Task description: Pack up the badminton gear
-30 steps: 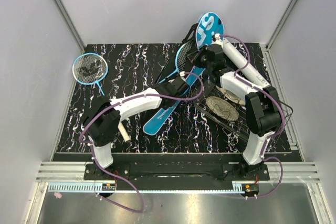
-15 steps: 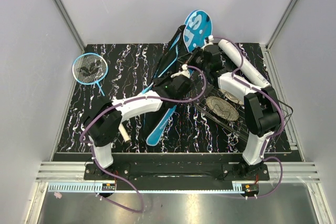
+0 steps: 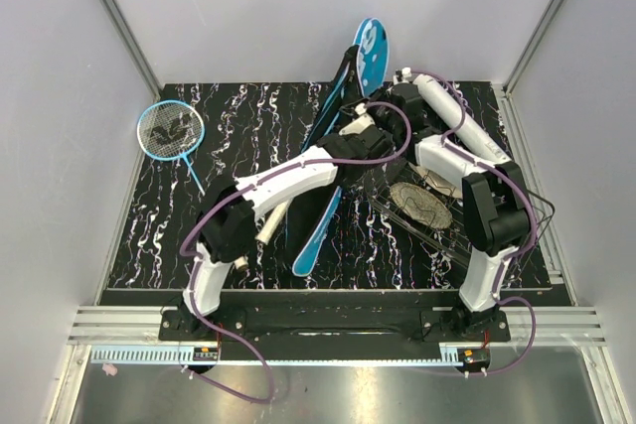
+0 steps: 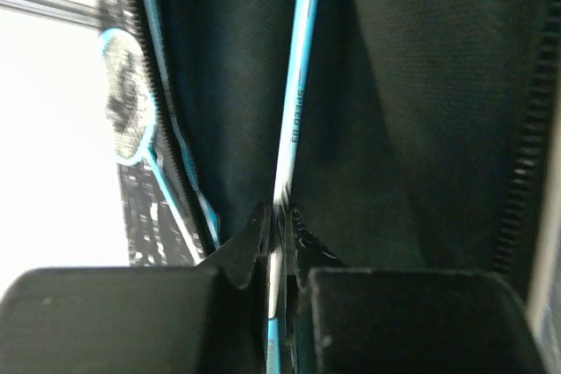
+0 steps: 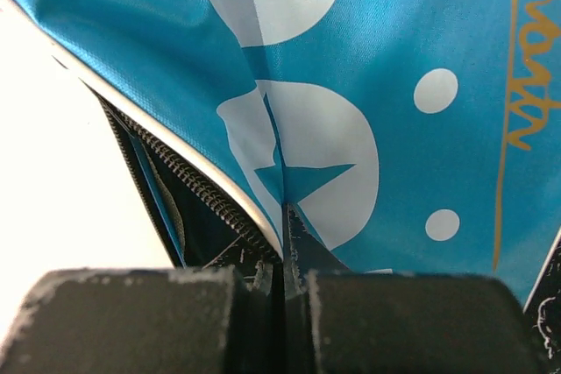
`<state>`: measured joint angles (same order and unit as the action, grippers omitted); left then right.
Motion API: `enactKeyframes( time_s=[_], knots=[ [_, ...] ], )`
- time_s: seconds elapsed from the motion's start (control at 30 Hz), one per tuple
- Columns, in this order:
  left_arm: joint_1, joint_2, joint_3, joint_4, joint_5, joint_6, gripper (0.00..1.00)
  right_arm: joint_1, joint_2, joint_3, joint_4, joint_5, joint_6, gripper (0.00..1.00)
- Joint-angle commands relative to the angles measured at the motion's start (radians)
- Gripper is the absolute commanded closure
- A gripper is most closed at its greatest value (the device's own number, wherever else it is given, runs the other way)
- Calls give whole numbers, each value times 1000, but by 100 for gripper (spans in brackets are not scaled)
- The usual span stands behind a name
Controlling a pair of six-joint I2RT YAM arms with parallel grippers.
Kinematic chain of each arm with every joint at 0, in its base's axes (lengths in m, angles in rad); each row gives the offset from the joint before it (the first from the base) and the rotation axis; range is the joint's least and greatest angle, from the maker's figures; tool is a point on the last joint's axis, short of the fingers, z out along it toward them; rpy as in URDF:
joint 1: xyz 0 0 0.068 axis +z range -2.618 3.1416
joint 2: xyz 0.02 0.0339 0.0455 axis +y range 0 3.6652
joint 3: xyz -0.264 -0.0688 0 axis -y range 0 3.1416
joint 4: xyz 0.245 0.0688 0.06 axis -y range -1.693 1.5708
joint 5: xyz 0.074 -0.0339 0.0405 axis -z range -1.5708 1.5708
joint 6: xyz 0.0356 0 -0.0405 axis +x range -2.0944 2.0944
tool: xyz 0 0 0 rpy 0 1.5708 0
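Note:
The blue "SPORT" cover (image 3: 370,55) is lifted on edge at the back of the table, its zip open and its black lining (image 4: 421,102) showing. My right gripper (image 5: 282,256) is shut on the cover's blue edge (image 5: 368,85) by the zip. My left gripper (image 4: 279,234) is shut on the thin light-blue shaft of a racket (image 4: 294,102) that reaches into the open cover; in the top view it sits at the cover's mouth (image 3: 360,136). A second light-blue racket (image 3: 171,131) lies flat at the far left. The white tube (image 3: 467,131) lies at the right. No shuttlecock shows.
A black wire basket (image 3: 447,211) with a round woven disc (image 3: 419,204) stands at the right, close under my right arm. White walls close in the table on the left, back and right.
The cover has turned more edge-on, its head still held up at the back and its mouth now open. My left arm has reached further forward and right, carrying the racket shaft into the cover's opening.

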<state>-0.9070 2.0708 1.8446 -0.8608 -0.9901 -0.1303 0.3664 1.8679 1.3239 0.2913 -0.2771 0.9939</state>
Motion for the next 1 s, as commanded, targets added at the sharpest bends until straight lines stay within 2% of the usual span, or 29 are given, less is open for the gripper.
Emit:
enactKeyframes(
  time_s=[0.0, 0.03, 0.07, 0.1, 0.2, 0.23, 0.27, 0.3, 0.37, 0.43, 0.5, 0.57, 0.63, 0.77, 0.97],
  knots=[
    [3, -93, 21, 11, 209, -230, 96, 68, 27, 12, -40, -134, 48, 100],
    [3, -113, -1, 23, 226, -226, 89, 66, 27, 14, -40, -134, 48, 100],
    [5, -161, -24, 52, 270, -220, 71, 66, 28, 20, -46, -134, 45, 100],
    [5, -190, -80, 69, 293, -209, 58, 65, 28, 21, -47, -131, 31, 100],
    [8, -328, -212, 160, 392, -166, 38, 49, 40, 41, -70, -123, 8, 100],
    [10, -394, -235, 173, 415, -161, 37, 42, 54, 44, -69, -141, 8, 100],
    [22, -428, -257, 183, 498, -160, 36, 39, 57, 43, -67, -145, 11, 100],
    [29, -466, -310, 196, 558, -149, 24, 36, 59, 46, -66, -152, 2, 100],
    [48, -581, -356, 210, 695, -153, 23, 32, 74, 54, -75, -158, -9, 100],
    [57, -690, -435, 217, 735, -167, 25, 32, 80, 54, -76, -165, -8, 100],
    [98, -744, -511, 212, 815, -196, 29, 32, 79, 52, -73, -159, -9, 100],
    [155, -797, -568, 216, 913, -222, 25, 34, 77, 51, -73, -157, -9, 100],
    [203, -817, -659, 244, 944, -267, 20, 32, 73, 55, -73, -155, -11, 100],
    [229, -781, -746, 313, 1093, -308, 20, 34, 68, 64, -87, -146, -21, 100],
    [229, -727, -821, 439, 1205, -334, 19, 32, 66, 78, -107, -149, -44, 100]
  ],
)
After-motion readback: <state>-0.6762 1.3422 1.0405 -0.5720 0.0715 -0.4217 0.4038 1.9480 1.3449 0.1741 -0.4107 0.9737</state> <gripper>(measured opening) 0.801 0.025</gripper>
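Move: The bag, its far part raised in the right hand's grip, has its near end about 23 cm back from the left hand, level sideways and 16 cm lower; the left hand, over the open bag, still pinches a racket's shaft. From the right hand that near end is about 34 cm back, 10 cm left and 19 cm below. The second racket's middle lies some 28 cm left of the left hand and 11 cm ahead; the wire rack's middle is roughly 25 cm right and 4 cm ahead of it. The racket in the bag is let go as the left fingers open wide; that hand draws back about 14 cm towards the bag's near end, arching up some 8 cm, then coming down at the bag's left edge. Its wrist rolls left side down by about 55 degrees and tips downward. The bag's edge stays pinched in the right hand, which lowers it about 5 cm, slightly back and left, then holds still. ##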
